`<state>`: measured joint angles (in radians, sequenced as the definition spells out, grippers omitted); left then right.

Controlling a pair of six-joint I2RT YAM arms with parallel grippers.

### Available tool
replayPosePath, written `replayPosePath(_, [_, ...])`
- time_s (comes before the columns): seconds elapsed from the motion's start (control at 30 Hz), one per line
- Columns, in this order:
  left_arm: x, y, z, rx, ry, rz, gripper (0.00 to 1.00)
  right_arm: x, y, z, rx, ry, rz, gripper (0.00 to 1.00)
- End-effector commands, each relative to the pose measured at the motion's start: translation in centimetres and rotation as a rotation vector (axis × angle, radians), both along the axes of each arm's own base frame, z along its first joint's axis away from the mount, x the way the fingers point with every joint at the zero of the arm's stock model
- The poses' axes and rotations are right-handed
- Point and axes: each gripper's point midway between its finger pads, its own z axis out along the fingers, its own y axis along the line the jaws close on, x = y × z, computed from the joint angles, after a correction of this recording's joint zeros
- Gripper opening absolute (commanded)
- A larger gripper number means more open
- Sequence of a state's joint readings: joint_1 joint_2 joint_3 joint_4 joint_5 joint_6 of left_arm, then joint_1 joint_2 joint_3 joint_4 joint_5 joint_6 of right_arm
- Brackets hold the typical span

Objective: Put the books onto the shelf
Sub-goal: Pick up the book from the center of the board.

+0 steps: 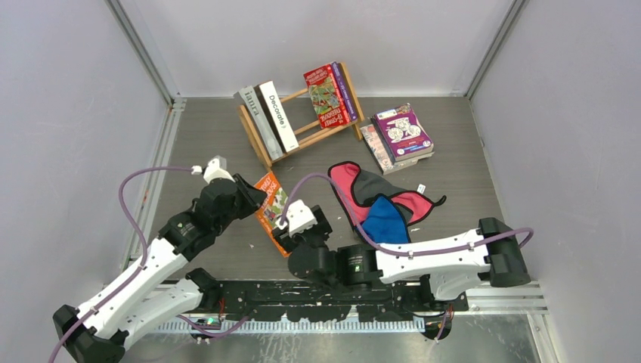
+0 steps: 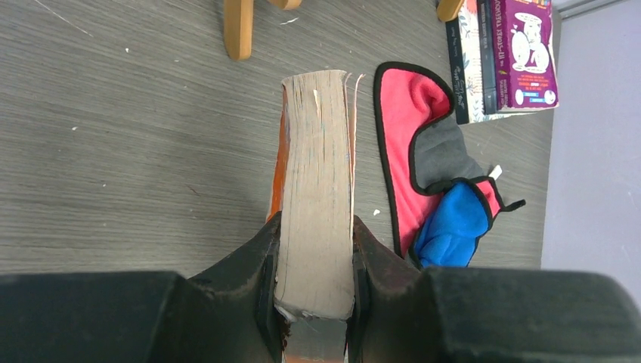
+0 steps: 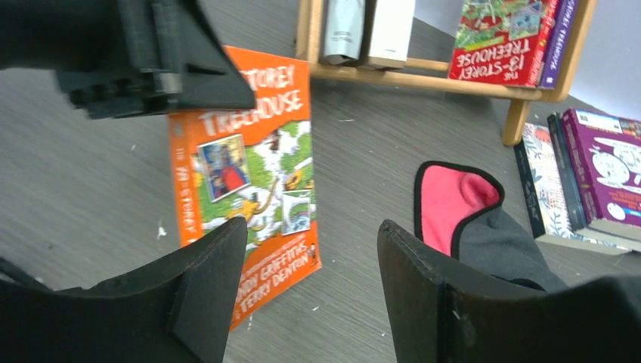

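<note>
An orange paperback book [image 1: 272,208] is held up above the table, tilted, with my left gripper [image 1: 255,195] shut on it. In the left wrist view its page block [image 2: 317,166] is clamped between both fingers. My right gripper [image 1: 283,233] hovers open just right of this book [image 3: 249,174], fingers apart with nothing between them. The wooden shelf [image 1: 308,128] at the back holds a grey book [image 1: 249,110] and the white "Decorate" book [image 1: 276,113] at its left end, and a red book [image 1: 323,94] with a purple one at its right end.
A stack of books [image 1: 404,132] topped by a purple one lies right of the shelf, with a floral book [image 1: 376,147] beside it. Red, grey and blue cloth pieces [image 1: 382,200] lie right of my right gripper. Grey walls enclose the table.
</note>
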<state>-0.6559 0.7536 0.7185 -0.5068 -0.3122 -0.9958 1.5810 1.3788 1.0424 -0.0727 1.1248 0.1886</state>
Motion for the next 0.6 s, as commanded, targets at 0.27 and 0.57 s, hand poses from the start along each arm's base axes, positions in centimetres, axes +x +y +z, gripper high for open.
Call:
replayPosePath(0.27, [1.3, -1.5, 5.2, -0.060, -0.122, 0.022, 0.00, -5.1, 5.1, -1.4, -0.145, 0.010, 0.150, 0.72])
replayPosePath(0.57, [0.3, -1.3, 5.7, -0.070, -0.115, 0.011, 0.00, -5.0, 6.6, -3.6, -0.227, -0.023, 0.128, 0.72])
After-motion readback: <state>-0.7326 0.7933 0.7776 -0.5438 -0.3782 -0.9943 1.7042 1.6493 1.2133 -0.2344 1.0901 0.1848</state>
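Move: The 78-Storey Treehouse book is already gripped near its top by the left gripper; its middle lies about 4 cm right of that hand, 2 cm back and 8 cm below. From the empty right gripper, the book's middle is some 6 cm ahead, 7 cm left and 9 cm lower. The cloth lies about 15 cm ahead of the right gripper, 21 cm right and 25 cm below; the shelf stands 35 cm ahead, 3 cm left and 15 cm below. Swing the open right gripper back and left, about 5 cm each way, around from the book's front cover to its spine side, then sink it about 5 cm towards the free lower end. Roll its left side down some 15 degrees and turn it a little counter-clockwise; keep the fingers wide and clear of the book. Hold the book steady in the closed left gripper, easing about 1 cm right. ##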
